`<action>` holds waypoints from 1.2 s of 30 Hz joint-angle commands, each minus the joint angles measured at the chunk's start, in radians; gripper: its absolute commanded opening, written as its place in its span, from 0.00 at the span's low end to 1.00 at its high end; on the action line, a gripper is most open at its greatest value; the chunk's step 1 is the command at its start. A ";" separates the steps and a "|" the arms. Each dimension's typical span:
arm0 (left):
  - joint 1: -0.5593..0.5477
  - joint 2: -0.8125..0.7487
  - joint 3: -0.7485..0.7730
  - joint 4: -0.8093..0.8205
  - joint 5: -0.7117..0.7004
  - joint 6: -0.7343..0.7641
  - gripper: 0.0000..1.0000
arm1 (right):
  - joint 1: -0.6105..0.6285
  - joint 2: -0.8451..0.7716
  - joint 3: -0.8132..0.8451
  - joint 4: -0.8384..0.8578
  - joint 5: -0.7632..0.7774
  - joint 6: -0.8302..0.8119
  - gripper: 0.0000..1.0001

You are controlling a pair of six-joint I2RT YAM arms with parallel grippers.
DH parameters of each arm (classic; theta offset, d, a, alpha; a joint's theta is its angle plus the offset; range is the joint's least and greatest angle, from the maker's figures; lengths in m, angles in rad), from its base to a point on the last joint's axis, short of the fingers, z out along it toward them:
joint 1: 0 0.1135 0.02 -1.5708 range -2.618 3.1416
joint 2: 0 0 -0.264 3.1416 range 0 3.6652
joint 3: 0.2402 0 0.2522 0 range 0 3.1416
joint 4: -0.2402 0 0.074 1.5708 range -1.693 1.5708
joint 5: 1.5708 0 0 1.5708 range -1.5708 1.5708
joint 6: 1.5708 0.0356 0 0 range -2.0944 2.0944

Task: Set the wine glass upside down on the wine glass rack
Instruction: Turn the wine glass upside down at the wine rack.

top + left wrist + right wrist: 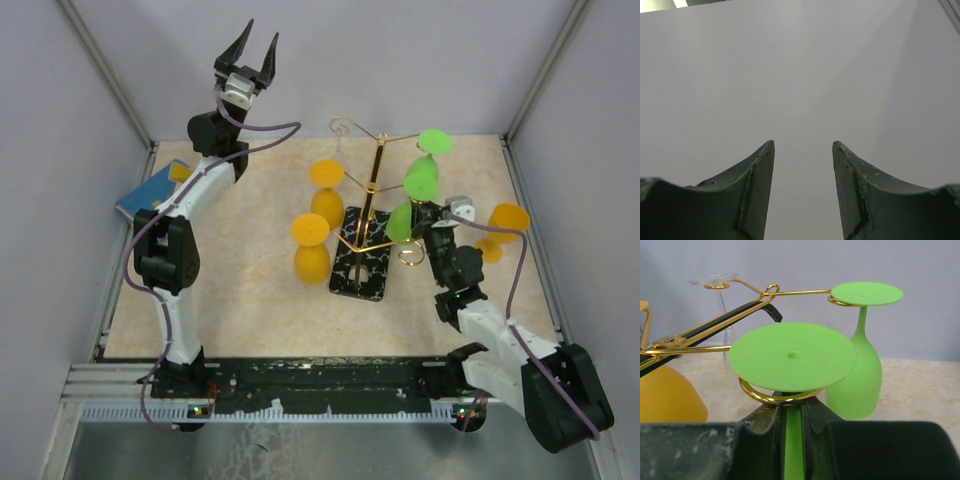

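The wine glass rack (372, 185) is a gold wire stand on a black marbled base (362, 268) at mid-table. My right gripper (796, 407) is shut on the stem (794, 442) of an upside-down green wine glass. Its round foot (792, 356) lies over a gold scroll ring (771, 398) of the rack. In the top view this gripper (425, 224) is at the rack's right side, next to the green glass (402, 222). My left gripper (248, 50) is open and empty, raised high at the back left. Its fingers (752, 195) face only the blank wall.
A second green glass (860, 375) hangs upside down on a far arm. Two yellow glasses (327, 200) (311, 255) hang on the rack's left, and a clear one (342, 128) at the back. Another yellow glass (506, 220) is right of my right arm. A blue object (150, 192) lies at the left edge.
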 commanded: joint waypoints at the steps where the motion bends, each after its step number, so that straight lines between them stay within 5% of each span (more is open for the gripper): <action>1: 0.007 0.014 0.028 0.009 -0.002 0.006 0.56 | -0.010 -0.067 0.009 -0.014 0.060 -0.025 0.00; 11: 0.007 0.018 0.030 0.009 -0.010 0.007 0.55 | -0.010 -0.200 0.018 -0.259 -0.084 -0.067 0.00; 18: 0.007 0.009 0.017 0.016 -0.017 0.012 0.55 | -0.010 -0.141 0.044 -0.252 -0.174 -0.065 0.00; 31: 0.007 0.004 0.010 0.017 -0.030 0.030 0.55 | -0.010 -0.304 0.014 -0.381 -0.060 -0.070 0.47; 36: 0.007 0.004 0.008 0.010 -0.032 0.033 0.55 | -0.010 -0.397 0.022 -0.546 -0.026 -0.082 0.54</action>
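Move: The green wine glass, upside down with its foot on the rack's middle right ring, is already gripped by the stem in the right hand, its middle roughly 5 cm below. The other green glass hangs about 10 cm farther out and 4 cm right, the orange glass across the rack about 3 cm ahead and 19 cm left; an empty ring sits some 9 cm back and 2 cm left. From the left hand, the held glass lies around 16 cm back, 33 cm right and 33 cm below. The green glass's stem, still pinched below the ring, is let go: the right hand first eases back about 2 cm and slightly right, then shifts some 2 cm left with a small dip and a slight roll. The fingers spread to about half open, and the hand draws back another 2 cm and a little right, away from the glass. ##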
